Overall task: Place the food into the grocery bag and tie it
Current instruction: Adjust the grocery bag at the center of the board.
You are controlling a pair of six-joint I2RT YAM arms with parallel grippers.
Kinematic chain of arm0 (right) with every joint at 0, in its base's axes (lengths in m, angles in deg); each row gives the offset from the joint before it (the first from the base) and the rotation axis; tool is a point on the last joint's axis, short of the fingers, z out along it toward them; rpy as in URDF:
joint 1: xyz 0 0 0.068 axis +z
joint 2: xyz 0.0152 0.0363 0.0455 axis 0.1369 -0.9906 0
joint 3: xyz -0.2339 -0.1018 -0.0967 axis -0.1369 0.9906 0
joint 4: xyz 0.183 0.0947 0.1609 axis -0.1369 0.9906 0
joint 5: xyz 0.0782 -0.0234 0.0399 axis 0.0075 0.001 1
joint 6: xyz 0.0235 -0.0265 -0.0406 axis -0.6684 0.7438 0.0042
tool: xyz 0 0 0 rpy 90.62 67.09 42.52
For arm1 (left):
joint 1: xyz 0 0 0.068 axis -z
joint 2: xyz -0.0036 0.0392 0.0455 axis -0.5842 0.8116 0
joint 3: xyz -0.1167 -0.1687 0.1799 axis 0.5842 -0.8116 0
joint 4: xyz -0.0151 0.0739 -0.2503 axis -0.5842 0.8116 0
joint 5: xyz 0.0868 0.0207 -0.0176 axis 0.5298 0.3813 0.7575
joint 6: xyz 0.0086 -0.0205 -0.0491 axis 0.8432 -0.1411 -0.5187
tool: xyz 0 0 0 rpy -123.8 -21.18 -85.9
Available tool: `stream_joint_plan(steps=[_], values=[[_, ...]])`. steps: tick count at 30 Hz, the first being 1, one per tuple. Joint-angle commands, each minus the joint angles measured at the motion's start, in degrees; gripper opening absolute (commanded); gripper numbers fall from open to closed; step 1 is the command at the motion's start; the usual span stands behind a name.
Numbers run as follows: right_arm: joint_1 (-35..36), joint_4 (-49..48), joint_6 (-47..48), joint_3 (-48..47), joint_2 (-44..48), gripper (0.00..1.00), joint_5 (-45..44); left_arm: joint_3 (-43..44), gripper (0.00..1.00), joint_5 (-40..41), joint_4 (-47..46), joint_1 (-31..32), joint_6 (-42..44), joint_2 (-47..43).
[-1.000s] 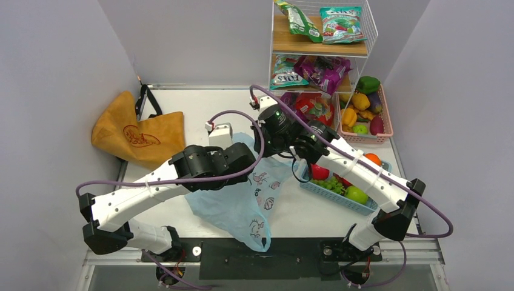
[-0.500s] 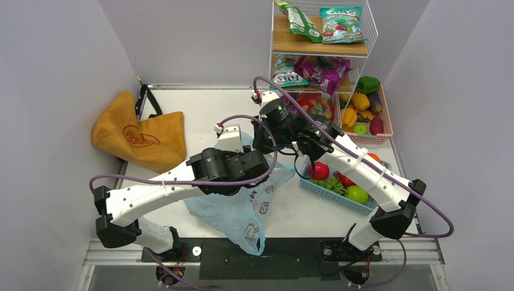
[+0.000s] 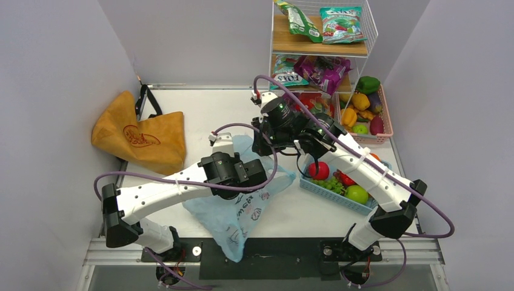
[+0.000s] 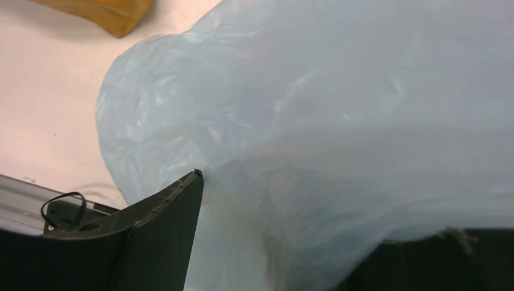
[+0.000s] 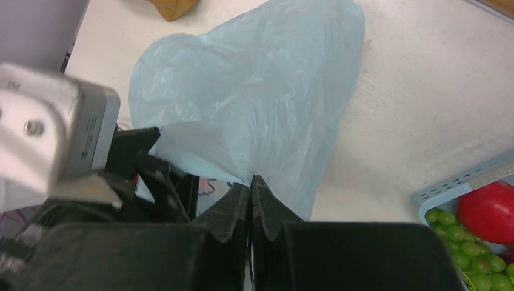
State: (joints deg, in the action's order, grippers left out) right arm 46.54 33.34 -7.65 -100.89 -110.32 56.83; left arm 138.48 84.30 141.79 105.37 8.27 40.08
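The light blue grocery bag (image 3: 239, 209) lies crumpled at mid-table, its lower end hanging over the near edge. My right gripper (image 5: 251, 180) is shut on a pinch of the bag's upper edge (image 5: 260, 109), lifting it. My left gripper (image 3: 257, 176) is open and pushed into the bag. In the left wrist view one finger (image 4: 163, 230) is bare, while the other shows darkly through the film (image 4: 303, 121) draped across the gap. Food sits in a blue basket (image 3: 327, 194) to the right: a red apple (image 3: 319, 170), green grapes (image 3: 331, 184) and a green apple (image 3: 357, 194).
A tan-orange tote (image 3: 140, 134) lies at the far left. A wire shelf rack (image 3: 321, 42) with snack packets stands at the back. Beside it a pink basket (image 3: 383, 134) holds peppers and other produce. The two arms come close together over the bag.
My left arm has swung right and its gripper has gone deeper into the bag. The bag's lower end has slid left. My right gripper keeps its pinch and has shifted slightly away.
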Motion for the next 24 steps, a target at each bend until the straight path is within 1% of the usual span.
stream_joint_plan(steps=[1, 2, 3, 4, 5, 6, 7, 9, 13, 18, 21, 23, 24], values=[[0.2, 0.3, 0.4, -2.8, -0.5, 0.0, 3.1, -5.0, 0.51, 1.7, 1.0, -3.6, 1.1, -4.4], [0.1, 0.3, 0.5, -2.8, -0.5, 0.0, 3.1, -6.3, 0.5, 1.5, -0.3, -4.6, 2.6, -5.6], [0.1, 0.4, 0.7, -2.8, -0.7, 0.0, 3.1, -7.5, 0.43, 0.9, -1.6, -5.1, 3.3, -6.1], [0.0, 0.4, 0.9, -2.8, -0.8, 0.0, 3.1, -7.9, 0.38, 0.6, -2.2, -5.9, 4.8, -7.1], [-0.1, 0.5, 1.3, -2.9, -1.1, 0.0, 3.1, -8.5, 0.28, -0.1, -3.4, -6.2, 5.6, -7.7], [-0.4, 0.5, 1.5, -3.0, -1.3, 0.0, 3.2, -8.6, 0.23, -0.5, -4.2, -6.5, 7.7, -8.6], [-0.6, 0.5, 2.1, -3.1, -2.1, 0.0, 3.3, -8.5, 0.13, -1.5, -5.2, -6.6, 8.6, -9.0], [-1.3, 0.4, 3.4, -3.9, -3.7, 0.0, 3.9, -7.6, 0.0, -2.9, -5.5, -6.7, 10.4, -10.1], [-3.2, -0.4, 6.2, -8.1, -8.2, 0.0, 4.7, -5.8, 0.0, -7.8, -5.9, -6.7, 12.3, -12.3], [-5.3, -1.0, 10.9, -17.0, -14.0, 0.0, 4.3, -6.3, 0.0, -14.3, -9.6, -7.2, 13.0, -18.1], [-5.7, -1.4, 14.3, -20.8, -15.9, 0.0, 2.1, -10.0, 0.0, -17.6, -14.8, -10.1, 13.8, -23.2], [-5.7, -2.2, 16.6, -21.1, -16.8, 0.0, 0.6, -14.2, 0.0, -21.4, -20.4, -13.0, 15.5, -26.6], [-5.6, -2.2, 17.9, -21.1, -17.2, 0.0, -0.3, -17.4, 0.0, -24.6, -24.6, -14.0, 16.3, -27.8]])
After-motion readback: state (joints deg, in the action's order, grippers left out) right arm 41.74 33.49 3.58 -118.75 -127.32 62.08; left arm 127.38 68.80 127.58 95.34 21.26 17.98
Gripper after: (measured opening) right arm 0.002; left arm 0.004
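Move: The nearer stretch of the grocery bag's rim lies about 4 cm to the left of the half-open left hand and 1 cm ahead and 2 cm below. The right hand already pinches the rim; from it, that stretch is roughly 7 cm back, 10 cm left and 6 cm down. The brown tote sits some 25 cm ahead and 30 cm left of the left hand. The fruit basket is about 32 cm right of the right hand, level with it, far below. The grocery bag's near rim is pinched by the left hand, which swings about 5 cm left and slightly down and shuts its fingers, then eases back, right and up a few centimetres, its left side rolling down some 20 degrees. The right hand keeps its shut hold and, after a small drift back, pulls its part of the rim 7 cm forward and leftwards, away from the left hand. ##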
